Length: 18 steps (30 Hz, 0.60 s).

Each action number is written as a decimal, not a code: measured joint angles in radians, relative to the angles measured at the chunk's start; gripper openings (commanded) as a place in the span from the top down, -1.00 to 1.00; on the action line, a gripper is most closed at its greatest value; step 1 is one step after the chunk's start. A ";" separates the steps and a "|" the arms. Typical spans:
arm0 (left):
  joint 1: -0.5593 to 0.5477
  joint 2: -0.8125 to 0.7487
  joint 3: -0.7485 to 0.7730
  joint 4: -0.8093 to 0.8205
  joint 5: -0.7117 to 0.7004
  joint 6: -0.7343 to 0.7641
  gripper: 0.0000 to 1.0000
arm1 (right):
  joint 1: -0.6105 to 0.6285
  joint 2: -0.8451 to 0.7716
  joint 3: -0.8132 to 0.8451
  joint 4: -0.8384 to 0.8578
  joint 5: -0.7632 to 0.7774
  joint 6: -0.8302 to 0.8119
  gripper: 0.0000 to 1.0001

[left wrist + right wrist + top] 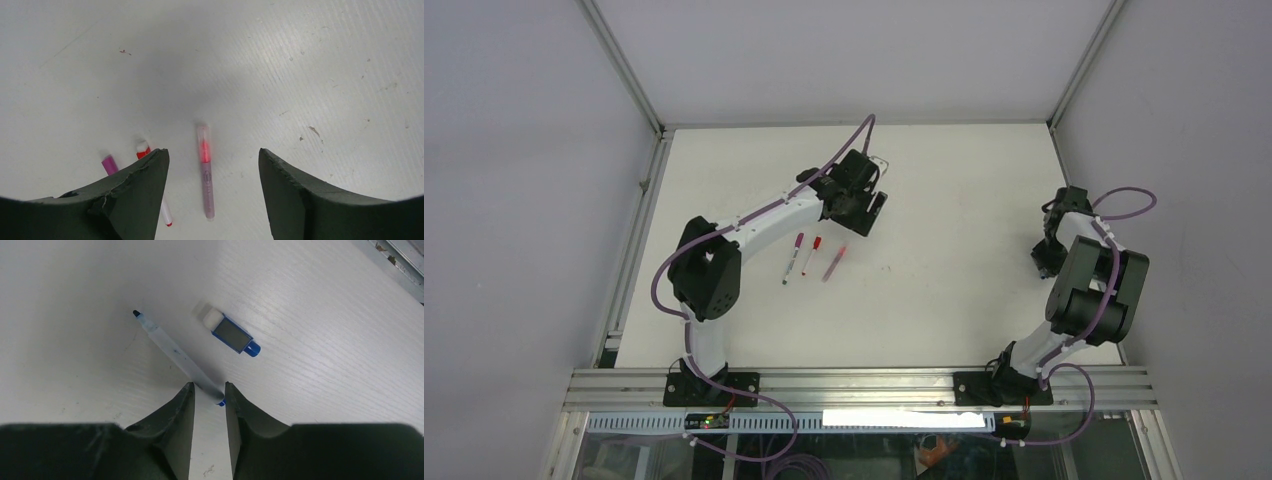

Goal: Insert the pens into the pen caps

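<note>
Three pens lie side by side mid-table: a magenta-capped pen (795, 258), a red-capped pen (811, 254) and a pinkish pen (834, 262). My left gripper (864, 212) hovers just beyond them, open and empty. In the left wrist view the pinkish pen (205, 172) lies on the table between the wide fingers (145, 190). The red-capped pen (143, 149) and the magenta cap (110, 164) peek out beside the left finger. In the right wrist view an uncapped blue pen (172, 351) lies diagonally. Its rear end sits between the narrow tips of my right gripper (207, 386). A blue pen cap (231, 335) lies apart.
The white table (954, 200) is ringed by an aluminium frame, with a rail (864, 385) along the near edge. Grey walls close in at left, right and back. The right arm's elbow (1096, 290) stands over the table's right edge.
</note>
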 measured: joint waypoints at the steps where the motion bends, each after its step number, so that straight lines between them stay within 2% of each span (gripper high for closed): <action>1: 0.002 0.000 -0.006 0.002 0.000 0.000 -0.34 | 0.000 0.005 0.000 0.000 0.005 0.001 0.45; 5: 0.009 0.000 -0.024 0.004 0.003 0.001 -0.35 | 0.000 0.018 0.003 0.000 0.018 0.008 0.59; 10: 0.022 -0.004 -0.053 0.013 0.016 0.000 -0.35 | 0.000 0.030 0.012 0.000 0.024 0.014 1.00; 15: 0.029 -0.018 -0.093 0.034 0.019 0.000 -0.35 | 0.013 0.038 0.022 0.002 0.028 0.014 1.00; 18: 0.031 -0.031 -0.111 0.039 0.019 -0.001 -0.34 | 0.062 0.040 0.023 0.006 0.040 0.013 1.00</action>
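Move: The uncapped blue pen lies just under the right gripper, its blue end already between the open fingers; its middle is about 3 cm ahead, 1 cm to the right and 1 cm below. The blue cap lies some 4 cm to the right and 2 cm ahead of that hand, also about 1 cm lower. From the left hand the pen is roughly 44 cm to the right, 5 cm back and 10 cm below. Close the right fingers from about a third open to nearly shut, pinching the blue pen near its blue end while the hand stays almost in place, sinking a touch. Then, still low and shut on the pen, start it forward and left by about 1.5 cm. Meanwhile bring the open, empty left gripper some 3 cm left and down towards the capped pink pen. ##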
